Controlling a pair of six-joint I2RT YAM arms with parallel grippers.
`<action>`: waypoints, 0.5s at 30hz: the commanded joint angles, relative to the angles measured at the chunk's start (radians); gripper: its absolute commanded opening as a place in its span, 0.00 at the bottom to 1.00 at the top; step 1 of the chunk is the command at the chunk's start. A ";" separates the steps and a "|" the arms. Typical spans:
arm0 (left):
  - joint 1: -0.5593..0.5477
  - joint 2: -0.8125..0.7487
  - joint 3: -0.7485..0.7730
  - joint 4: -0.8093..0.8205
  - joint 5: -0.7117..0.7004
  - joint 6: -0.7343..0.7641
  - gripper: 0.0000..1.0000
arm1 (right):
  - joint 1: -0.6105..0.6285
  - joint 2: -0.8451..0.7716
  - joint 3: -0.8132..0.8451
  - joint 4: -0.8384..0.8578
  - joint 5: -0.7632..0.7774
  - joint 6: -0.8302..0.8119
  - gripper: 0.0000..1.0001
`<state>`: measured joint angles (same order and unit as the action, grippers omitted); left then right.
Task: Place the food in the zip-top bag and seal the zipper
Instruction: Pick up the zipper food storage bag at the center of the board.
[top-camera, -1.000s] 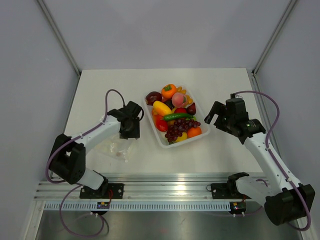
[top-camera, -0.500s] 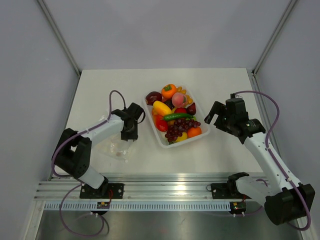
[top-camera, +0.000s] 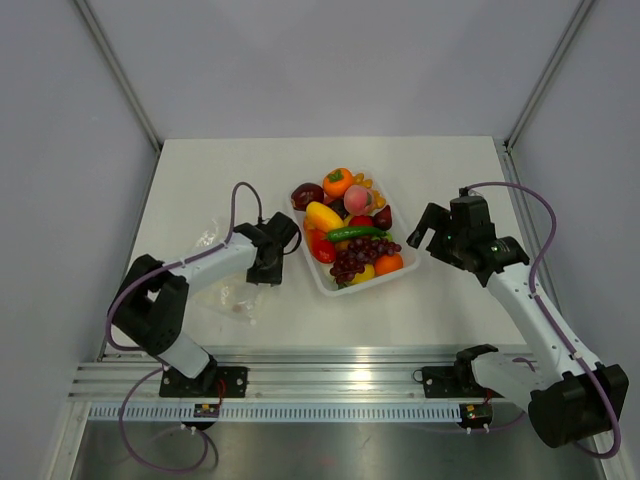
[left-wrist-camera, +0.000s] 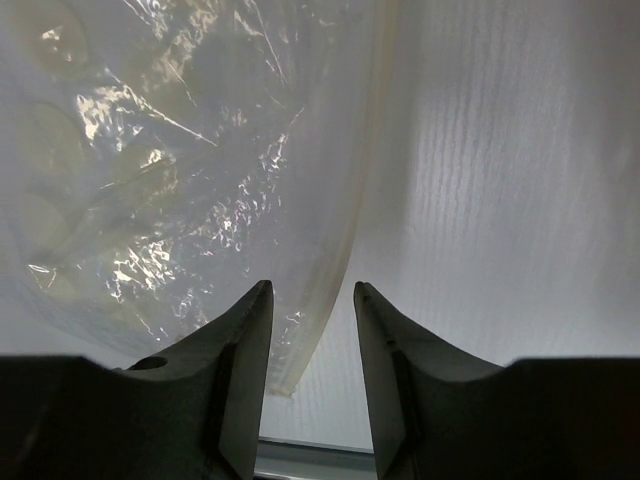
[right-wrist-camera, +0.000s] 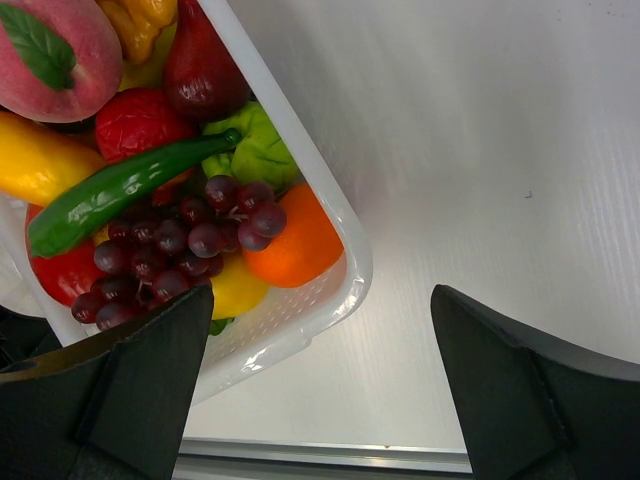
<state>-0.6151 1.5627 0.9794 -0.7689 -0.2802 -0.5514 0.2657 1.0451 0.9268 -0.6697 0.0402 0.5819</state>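
The zip-top bag lies crumpled and see-through on the table, left of the tray. In the left wrist view the bag fills the left half, and its zipper runs as a pale strip down between the jaws. My left gripper is open a narrow way; the strip's end rests beside the left finger, not pinched. The food is heaped in the white tray. My right gripper is wide open and empty above the tray's near right corner, by the grapes and an orange piece.
The white tray's rim curves between the right fingers. A green chili, a peach and a dark red piece lie in it. Slanted frame posts flank the table, and a metal rail runs along the near edge.
My left gripper has hardly moved along the bag's edge, but its wrist has turned. The right arm has not moved.
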 joint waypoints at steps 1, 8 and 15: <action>0.002 0.008 0.015 -0.003 -0.053 -0.013 0.41 | 0.000 -0.010 -0.003 0.021 -0.005 0.009 0.99; 0.002 0.028 0.033 -0.015 -0.082 -0.012 0.34 | 0.000 -0.023 -0.009 0.021 -0.005 0.012 1.00; 0.002 0.045 0.045 -0.006 -0.086 -0.010 0.18 | 0.001 -0.036 -0.009 0.013 -0.011 0.009 0.99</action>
<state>-0.6140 1.5967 0.9829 -0.7856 -0.3290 -0.5518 0.2657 1.0332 0.9146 -0.6712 0.0395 0.5846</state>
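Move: The zip-top bag lies flat, its middle about 8 cm to the left of my left hand, roughly level fore and aft and some 2 cm below; its right rim passes between my open fingertips. The food basket's middle is around 20 cm to the right and 12 cm farther out, with the red pepper about 13 cm right and 8 cm ahead. From my right hand the bag is some 43 cm left, 2 cm nearer and 16 cm down. I narrow my left fingers to about half their gap, closing in on the bag's right rim, while easing the hand about 1 cm left and slightly down. The wrist tilts only some 5 degrees, swinging the fingertips left, and the right fingertip comes up against the rim. ##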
